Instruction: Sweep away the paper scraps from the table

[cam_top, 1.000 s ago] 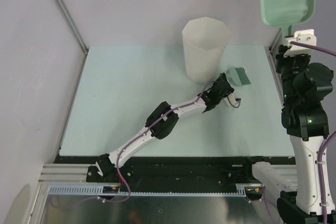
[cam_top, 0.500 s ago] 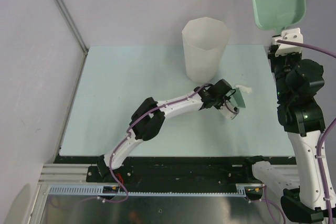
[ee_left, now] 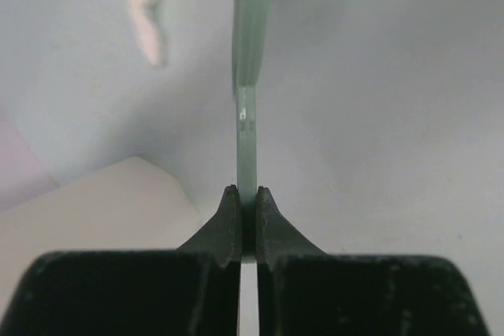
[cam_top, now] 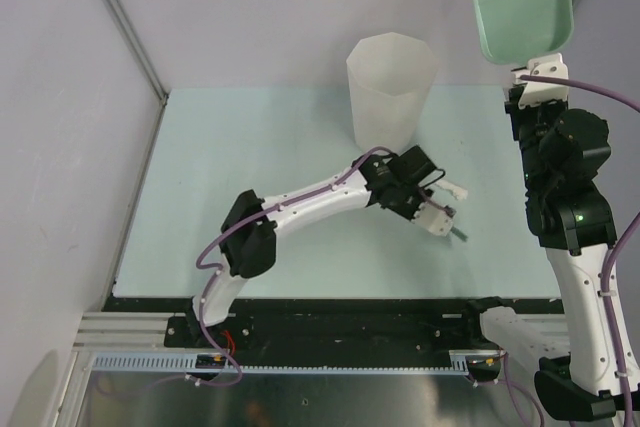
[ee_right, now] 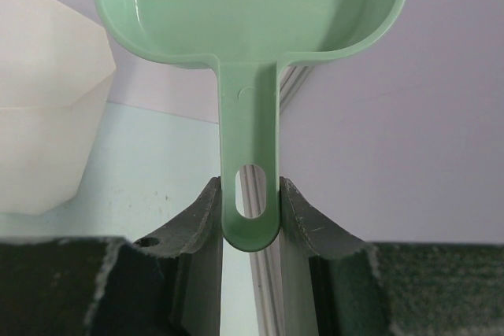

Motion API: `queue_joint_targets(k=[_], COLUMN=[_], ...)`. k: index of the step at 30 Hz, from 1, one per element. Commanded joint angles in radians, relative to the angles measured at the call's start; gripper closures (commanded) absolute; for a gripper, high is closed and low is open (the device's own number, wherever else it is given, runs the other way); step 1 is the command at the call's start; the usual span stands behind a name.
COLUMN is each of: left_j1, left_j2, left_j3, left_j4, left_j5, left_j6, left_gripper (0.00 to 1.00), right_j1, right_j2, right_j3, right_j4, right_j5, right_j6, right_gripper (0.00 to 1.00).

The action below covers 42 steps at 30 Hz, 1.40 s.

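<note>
My left gripper (cam_top: 438, 209) is out over the right middle of the mint-green table (cam_top: 250, 177), in front of the bin. In the left wrist view it (ee_left: 244, 194) is shut on a thin pale green flat tool (ee_left: 250, 37), seen edge-on and pointing straight away. My right gripper (cam_top: 537, 72) is raised at the far right, shut on the handle (ee_right: 248, 139) of a green dustpan (cam_top: 523, 15), whose pan (ee_right: 252, 5) tips upward. A white paper scrap shows on the table beside my left gripper. A blurred pale shape (ee_left: 146, 5) hangs upper left in the left wrist view; it looks like that scrap.
A tall white faceted bin (cam_top: 392, 92) stands at the back of the table, just behind the left gripper, and shows at the left of the right wrist view (ee_right: 43, 116). Grey walls and a metal rail (cam_top: 520, 122) border the table.
The left arm has drawn its gripper nearer and slightly to the left while turning the wrist, so the green tool no longer shows from above. The right arm has carried the dustpan slightly left.
</note>
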Motion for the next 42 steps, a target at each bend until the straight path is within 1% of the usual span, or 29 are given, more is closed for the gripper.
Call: queue_joint_targets(k=[1, 2, 3, 4, 5, 6, 7, 8, 9, 12, 14, 15, 17, 19, 20, 22, 23, 24, 25, 26, 28, 29, 31, 32, 34, 35, 37, 38, 42], left_j1=[-0.010, -0.012, -0.016, -0.021, -0.024, -0.030, -0.033, -0.036, -0.036, -0.035, -0.038, -0.042, -0.051, -0.056, -0.062, -0.065, -0.065, -0.067, -0.068, -0.067, -0.067, -0.067, -0.068, -0.067, -0.065, -0.055, -0.036, -0.009, 0.070], left_j2=[0.078, 0.122, 0.164, 0.239, 0.261, 0.281, 0.286, 0.291, 0.310, 0.384, 0.424, 0.458, 0.481, 0.463, 0.441, 0.357, 0.328, 0.279, 0.256, 0.231, 0.153, 0.125, 0.039, 0.010, -0.060, -0.080, -0.139, -0.160, -0.286], left_j3=[0.365, 0.528, 0.600, 0.653, 0.671, 0.645, 0.610, 0.544, 0.524, 0.521, 0.548, 0.550, 0.545, 0.506, 0.411, 0.299, 0.187, 0.138, 0.087, -0.018, -0.122, -0.225, -0.329, -0.422, -0.508, -0.585, -0.662, -0.734, -0.892], left_j4=[-0.051, -0.042, -0.028, 0.009, 0.041, 0.087, 0.181, 0.217, 0.268, 0.325, 0.349, 0.393, 0.417, 0.418, 0.417, 0.417, 0.417, 0.417, 0.417, 0.418, 0.420, 0.420, 0.428, 0.429, 0.437, 0.438, 0.440, 0.440, 0.440], left_j5=[0.071, 0.044, -0.027, -0.058, -0.088, -0.160, -0.182, -0.204, -0.222, -0.293, -0.342, -0.366, -0.403, -0.397, -0.380, -0.366, -0.360, -0.363, -0.375, -0.391, -0.420, -0.429, -0.446, -0.455, -0.486, -0.495, -0.523, -0.527, -0.530], left_j6=[-0.211, -0.227, -0.233, -0.224, -0.207, -0.167, -0.144, -0.123, -0.086, -0.029, 0.000, 0.038, 0.075, 0.100, 0.109, 0.140, 0.147, 0.164, 0.174, 0.189, 0.209, 0.212, 0.217, 0.214, 0.204, 0.198, 0.183, 0.177, 0.122], left_gripper=[1.00, 1.00, 1.00, 1.00, 1.00, 1.00, 1.00, 1.00, 1.00, 1.00, 1.00, 1.00, 1.00, 1.00, 1.00, 1.00, 1.00, 1.00, 1.00, 1.00, 1.00, 1.00, 1.00, 1.00, 1.00, 1.00, 1.00, 1.00, 1.00], right_j1=[0.001, 0.002, 0.002, 0.002, 0.004, 0.002, 0.004, 0.002, 0.002, 0.001, 0.002, 0.004, 0.005, 0.009, 0.009, 0.010, 0.010, 0.009, 0.010, 0.010, 0.012, 0.012, 0.015, 0.016, 0.022, 0.025, 0.044, 0.051, 0.094], right_j2=[-0.016, -0.016, -0.014, -0.013, -0.013, -0.009, -0.009, -0.006, -0.005, 0.001, 0.007, 0.009, 0.006, 0.001, 0.000, -0.002, -0.003, -0.003, -0.006, -0.003, -0.003, -0.003, -0.003, -0.003, -0.005, -0.006, -0.006, -0.005, 0.006], right_j3=[0.034, 0.034, 0.034, 0.034, 0.034, 0.034, 0.034, 0.034, 0.034, 0.036, 0.034, 0.034, 0.036, 0.036, 0.036, 0.036, 0.036, 0.036, 0.036, 0.036, 0.037, 0.037, 0.039, 0.037, 0.037, 0.039, 0.039, 0.039, 0.040], right_j4=[0.000, -0.001, -0.006, -0.009, -0.011, -0.014, -0.014, -0.014, -0.020, -0.030, -0.038, -0.038, -0.044, -0.046, -0.047, -0.052, -0.052, -0.053, -0.053, -0.053, -0.057, -0.061, -0.066, -0.066, -0.072, -0.078, -0.090, -0.105, -0.147], right_j5=[0.018, 0.018, 0.015, 0.015, 0.013, 0.020, 0.026, 0.032, 0.043, 0.041, 0.037, 0.029, 0.021, 0.029, 0.032, 0.035, 0.035, 0.033, 0.032, 0.030, 0.026, 0.023, 0.023, 0.021, 0.018, 0.017, 0.013, 0.017, 0.027], right_j6=[0.010, 0.005, 0.005, 0.005, 0.005, 0.005, 0.005, 0.008, 0.008, 0.017, 0.022, 0.023, 0.020, 0.014, 0.013, 0.011, 0.011, 0.013, 0.014, 0.017, 0.020, 0.023, 0.026, 0.029, 0.036, 0.037, 0.042, 0.045, 0.057], right_gripper=[1.00, 1.00, 1.00, 1.00, 1.00, 1.00, 1.00, 1.00, 1.00, 1.00, 1.00, 1.00, 1.00, 1.00, 1.00, 1.00, 1.00, 1.00, 1.00, 1.00, 1.00, 1.00, 1.00, 1.00, 1.00, 1.00, 1.00, 1.00, 1.00])
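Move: The last paper scrap lies about 14 cm ahead of the left hand, which still holds the brush, some 10 cm to its right and 13 cm below it. The white bin stands about 33 cm ahead and 6 cm to the left, its middle roughly level with the hand. From the right hand, holding the dustpan high, the scrap is about 12 cm ahead, 3 cm to the left and 48 cm below. Lift the left gripper about 14 cm while swinging it right and forward, bring the brush back down on the scrap's far side as the wrist tips the fingers some 25 degrees forward and up, then sweep low to the left about 20 cm and a little back, brush against the scrap. Keep the brush gripped; sink the right hand's dustpan about 3 cm. ##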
